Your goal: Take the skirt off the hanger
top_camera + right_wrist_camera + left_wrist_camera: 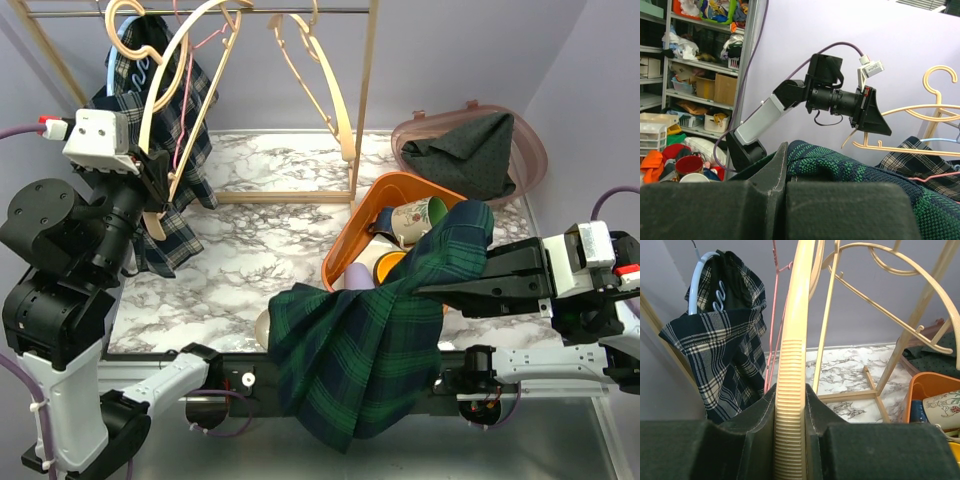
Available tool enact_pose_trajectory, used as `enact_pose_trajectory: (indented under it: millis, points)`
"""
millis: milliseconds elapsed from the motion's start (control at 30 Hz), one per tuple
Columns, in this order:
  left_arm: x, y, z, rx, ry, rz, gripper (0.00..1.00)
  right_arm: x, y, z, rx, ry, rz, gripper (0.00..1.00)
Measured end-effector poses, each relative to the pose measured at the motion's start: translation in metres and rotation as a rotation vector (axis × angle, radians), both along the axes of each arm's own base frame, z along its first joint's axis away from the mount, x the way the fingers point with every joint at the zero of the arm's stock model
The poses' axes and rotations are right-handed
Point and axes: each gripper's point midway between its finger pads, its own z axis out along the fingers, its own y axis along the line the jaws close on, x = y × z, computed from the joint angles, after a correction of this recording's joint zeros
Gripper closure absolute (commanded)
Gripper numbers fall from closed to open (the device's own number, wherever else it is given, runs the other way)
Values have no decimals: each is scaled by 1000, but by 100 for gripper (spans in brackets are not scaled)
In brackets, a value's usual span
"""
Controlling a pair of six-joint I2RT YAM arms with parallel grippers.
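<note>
The dark green plaid skirt (365, 345) hangs free of the hanger, draped from my right gripper (438, 290) down over the table's front edge. That gripper is shut on a fold of the skirt (850, 165), the cloth bunched between its fingers (760, 195). On the left, my left gripper (158, 188) is shut on one ribbed arm of the beige plastic hanger (190, 70). In the left wrist view the hanger (792, 360) runs straight up from between the pads (755, 420), bare of cloth.
A black-and-white plaid garment (150, 130) hangs on a light blue hanger at the left of the wooden rack (365, 90). Another beige hanger (320, 80) hangs on the rail. An orange bin (385, 200) holds mugs; a brownish bin (470, 150) holds dark cloth.
</note>
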Motion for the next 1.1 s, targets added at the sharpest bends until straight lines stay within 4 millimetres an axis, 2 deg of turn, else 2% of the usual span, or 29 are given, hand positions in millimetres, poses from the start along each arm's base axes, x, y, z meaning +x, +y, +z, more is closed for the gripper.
enact_pose_trajectory:
  millis: [233, 533, 667, 833, 933, 1100]
  points:
    - [-3, 0, -4, -12, 19, -1, 100, 1, 1, -1, -2, 4, -5, 99]
    - [-28, 9, -8, -13, 16, -1, 100, 5, 9, -5, -22, 15, -18, 99]
    - [-29, 9, -9, -13, 15, -3, 100, 6, 12, -7, -31, 15, -22, 99]
    - [-4, 3, -39, 28, 109, 13, 100, 8, 13, -8, -35, 20, -31, 99]
    - [26, -4, -54, 65, 188, 29, 100, 9, 13, -9, -39, 22, -34, 99]
    - [74, -19, -67, 110, 263, 40, 100, 9, 12, -9, -41, 23, -34, 99]
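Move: The left hand holds the empty wooden hanger by one end; the rail stretch it is being taken to is about 30 cm straight ahead and some 7 cm higher. The pink hanger hangs about 27 cm ahead, 1 cm left; the dark checked skirt 24 cm ahead, 9 cm left and well below; the other wooden hanger 24 cm ahead, 21 cm right. From the right hand, that stretch lies roughly 50 cm ahead, 32 cm left, slightly above. Ease the left gripper back about 3 cm, still pinching the empty wooden hanger's ribbed end, then swing it briskly forward some 10 cm towards the rail while sinking about 6 cm and drifting a little right, its fingers tipping down some 15 degrees. Keep the right gripper shut on the green plaid skirt, almost in place. ##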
